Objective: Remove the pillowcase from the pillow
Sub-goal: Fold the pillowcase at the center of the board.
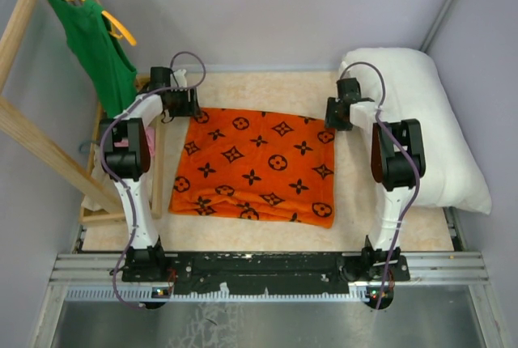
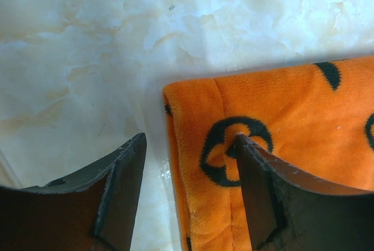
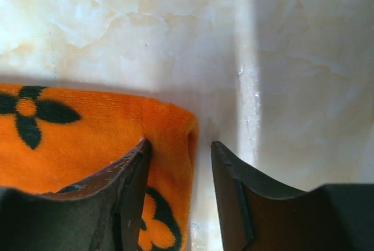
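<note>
The orange pillowcase (image 1: pixel 255 166) with black motifs lies flat on the table. The plump white pillow (image 1: pixel 421 121) rests apart from it, along the right wall. My left gripper (image 1: pixel 182 103) is at the case's far left corner. In the left wrist view it (image 2: pixel 190 140) is open and straddles the hemmed edge (image 2: pixel 193 204), one finger on the fabric and the other on the bare table. My right gripper (image 1: pixel 338 113) is at the far right corner. In the right wrist view it (image 3: pixel 180 144) is open around the folded corner (image 3: pixel 172 128), with a gap left to its outer finger.
A green tank top (image 1: pixel 101 48) hangs on a yellow hanger from the wooden rack (image 1: pixel 32 146) at the left. The marbled tabletop (image 2: pixel 87 58) ends at grey walls behind and at the sides. A metal rail (image 1: pixel 267 267) holds the arm bases at the near edge.
</note>
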Tool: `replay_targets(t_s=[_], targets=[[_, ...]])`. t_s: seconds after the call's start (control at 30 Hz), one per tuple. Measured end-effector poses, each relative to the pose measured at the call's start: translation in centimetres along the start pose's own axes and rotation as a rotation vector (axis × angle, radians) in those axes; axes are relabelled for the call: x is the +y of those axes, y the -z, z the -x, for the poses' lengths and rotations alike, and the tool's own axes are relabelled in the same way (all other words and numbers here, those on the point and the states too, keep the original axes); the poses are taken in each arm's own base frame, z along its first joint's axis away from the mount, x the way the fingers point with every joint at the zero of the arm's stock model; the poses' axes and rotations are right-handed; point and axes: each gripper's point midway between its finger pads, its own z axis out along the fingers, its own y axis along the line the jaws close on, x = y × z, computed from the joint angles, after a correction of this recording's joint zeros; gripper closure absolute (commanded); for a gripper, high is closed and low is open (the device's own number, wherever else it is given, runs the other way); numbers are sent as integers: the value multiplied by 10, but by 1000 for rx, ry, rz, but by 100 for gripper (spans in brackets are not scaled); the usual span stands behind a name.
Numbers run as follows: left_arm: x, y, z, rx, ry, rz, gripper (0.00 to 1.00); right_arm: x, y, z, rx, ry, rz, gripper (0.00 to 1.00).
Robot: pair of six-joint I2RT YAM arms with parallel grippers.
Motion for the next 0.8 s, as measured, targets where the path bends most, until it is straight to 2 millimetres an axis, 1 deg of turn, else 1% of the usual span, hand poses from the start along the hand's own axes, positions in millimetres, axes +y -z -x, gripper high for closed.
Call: replay_targets(t_s=[0.03, 0.1, 0.13, 0.2, 0.23, 0.27, 0.33, 0.4, 0.47, 0.5, 0.57, 0.63, 0.67, 0.7, 0.8], targets=[[-1, -1, 0, -2, -1, -4, 49, 1, 0, 1, -3, 1, 3, 57], [-3, -5, -1, -4, -1, -22, 62, 3, -1, 1, -4, 5, 16, 62], [-4, -7, -2, -4, -6, -38, 70, 3, -2, 2, -7, 7, 20, 67], [-8, -12, -3, -7, -8, -69, 87, 5, -3, 3, -11, 8, 31, 82], [-10, -14, -2, -8, -8, -78, 97, 6, -3, 2, -9, 11, 35, 91], [-11, -16, -2, -9, -8, -92, 100, 8, -4, 3, -8, 10, 43, 99], [-15, -20, -1, -10, -6, -119, 100, 11, -6, 6, -5, 14, 59, 100], [-19, -23, 6, -24, -5, -146, 100, 14, -9, 11, 0, 10, 67, 100], [-23, -24, 13, -41, 0, -170, 100, 16, -11, 19, -1, 15, 69, 100], [-26, -23, 17, -53, 2, -183, 100, 18, -13, 27, -6, 19, 69, 100], [-30, -22, 27, -83, 3, -200, 100, 20, -13, 46, -30, 28, 68, 100], [-30, -20, 38, -117, -4, -203, 100, 22, -9, 73, -77, 35, 69, 100], [-30, -19, 45, -136, -12, -201, 100, 25, -6, 92, -113, 39, 73, 100], [-30, -18, 50, -151, -18, -198, 100, 26, -2, 104, -139, 42, 77, 100], [-30, -12, 74, -217, -49, -187, 100, 28, 19, 147, -232, 50, 87, 100]])
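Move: The left hand hovers low over the pillowcase's far left corner, its tip about 3 cm ahead and 1 cm below; the right hand is likewise over the far right corner, some 2 cm ahead, straight in line, and 1 cm below. The pillowcase's middle lies roughly 20 cm back and 21 cm right of the left hand. The pillow's middle is level with the right hand, about 30 cm to its right and a few centimetres higher. Closing first, then forward and up: each hand shuts its half-open fingers and pinches its far corner of the pillowcase, the left easing down a little and some 3 cm to the right. Both then pull forward while rising, the right faster, about 11 cm out and 10 cm up, the left only about half that, fingers swinging forward 10 to 15 degrees. ##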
